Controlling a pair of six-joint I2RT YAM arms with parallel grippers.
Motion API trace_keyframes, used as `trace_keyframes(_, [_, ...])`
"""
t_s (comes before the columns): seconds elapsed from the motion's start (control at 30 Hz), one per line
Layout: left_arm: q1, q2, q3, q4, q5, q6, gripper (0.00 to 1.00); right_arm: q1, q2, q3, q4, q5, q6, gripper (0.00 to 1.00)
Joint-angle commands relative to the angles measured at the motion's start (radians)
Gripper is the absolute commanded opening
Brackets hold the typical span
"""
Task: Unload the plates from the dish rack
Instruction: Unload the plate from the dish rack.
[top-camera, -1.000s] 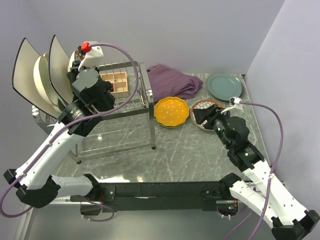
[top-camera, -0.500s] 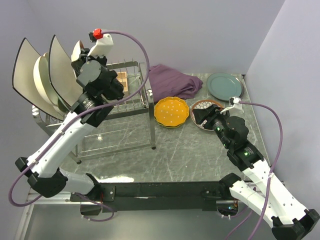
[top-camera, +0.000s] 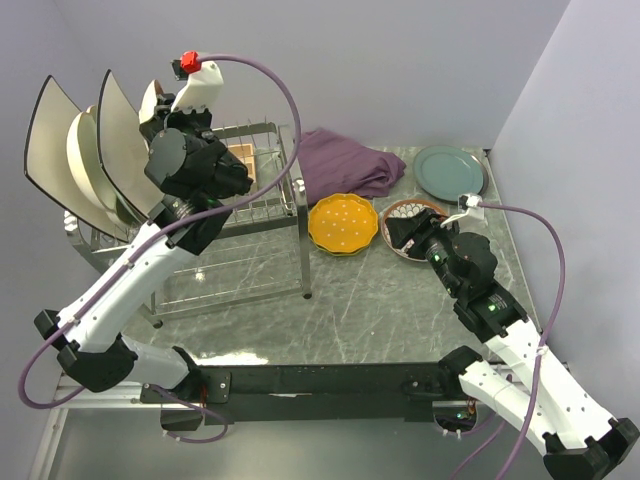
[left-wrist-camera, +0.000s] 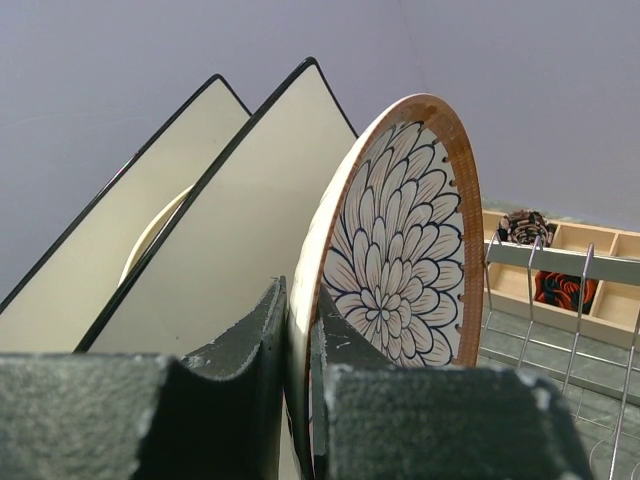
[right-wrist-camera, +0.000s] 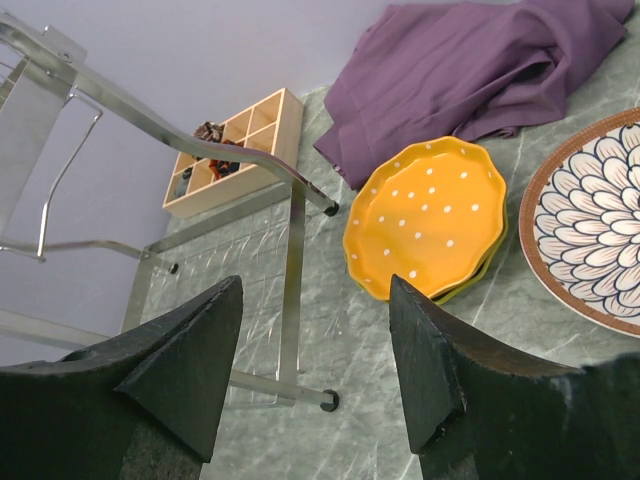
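My left gripper (left-wrist-camera: 298, 300) is shut on the rim of a round plate with a brown rim and floral pattern (left-wrist-camera: 400, 250), held upright above the dish rack (top-camera: 262, 196). In the top view this gripper (top-camera: 163, 120) sits beside two white square plates with dark rims (top-camera: 118, 140) (top-camera: 52, 140), with a round cream plate (top-camera: 85, 160) between them. My right gripper (right-wrist-camera: 315, 370) hangs open with nothing in it over the table. Near it lie an orange dotted plate (right-wrist-camera: 425, 215), a second brown-patterned plate (right-wrist-camera: 590, 235) and a teal plate (top-camera: 450, 170).
A purple cloth (top-camera: 345, 160) lies crumpled at the back of the table. A small wooden compartment box (right-wrist-camera: 235, 145) stands behind the rack. The rack's steel leg (right-wrist-camera: 292, 260) stands close in front of my right gripper. A lime plate edge (right-wrist-camera: 478, 280) shows under the orange one.
My left arm has raised the floral plate up and a little to the right, away from the other racked plates. The right arm has not moved.
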Motion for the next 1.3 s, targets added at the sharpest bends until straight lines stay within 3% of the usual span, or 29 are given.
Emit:
trace_keyframes(0.0, [-0.037, -0.021, 0.057, 0.166, 0.116, 0.016, 0.01, 0.007, 0.006, 0.009, 0.014, 0.019, -0.021, 0.67])
trace_keyframes(0.17, [-0.055, -0.050, -0.006, 0.228, 0.142, 0.133, 0.01, 0.007, 0.009, 0.009, 0.016, 0.021, -0.021, 0.67])
trace_keyframes(0.3, [-0.065, -0.081, -0.046, 0.221, 0.166, 0.135, 0.01, 0.007, 0.013, 0.009, 0.017, 0.026, -0.021, 0.67])
trace_keyframes(0.47, [-0.066, -0.090, -0.024, 0.185, 0.174, 0.099, 0.01, 0.007, 0.020, 0.012, 0.014, 0.029, -0.023, 0.67])
trace_keyframes(0.97, [-0.066, -0.049, 0.057, 0.314, 0.171, 0.219, 0.01, 0.009, 0.016, 0.012, 0.017, 0.027, -0.031, 0.67])
trace_keyframes(1.1, [-0.069, -0.046, 0.118, 0.211, 0.185, 0.132, 0.01, 0.009, 0.018, 0.011, 0.022, 0.024, -0.034, 0.68])
trace_keyframes(1.2, [-0.088, -0.038, 0.192, 0.031, 0.217, -0.051, 0.01, 0.007, 0.016, 0.009, 0.030, 0.019, -0.040, 0.68])
trace_keyframes(1.27, [-0.104, -0.033, 0.226, 0.011, 0.232, -0.134, 0.01, 0.010, 0.016, 0.008, 0.028, 0.023, -0.041, 0.68])
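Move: Still pinched in the left fingers is a flowered plate, standing on edge. Its match on the table, the likely place for it, lies about 50 cm to the left hand's right, 12 cm farther out and 51 cm below. The yellow plate is some 32 cm right, 13 cm ahead, equally low; a big cream plate stands about 6 cm left, level fore and aft, 3 cm lower. From the right hand, the table's flowered plate is roughly 14 cm ahead, 6 cm right, 28 cm down. Upward, mostly late and gathering speed, the left hand lifts the pinched flowered plate about 4.5 cm, easing back some 1.5 cm towards the base. Before the main rise it slips slightly right, away from the big cream plate, turning clockwise a little, then drifts most of the way back left; the fingertips tip up some 8 degrees while keeping their hold. ##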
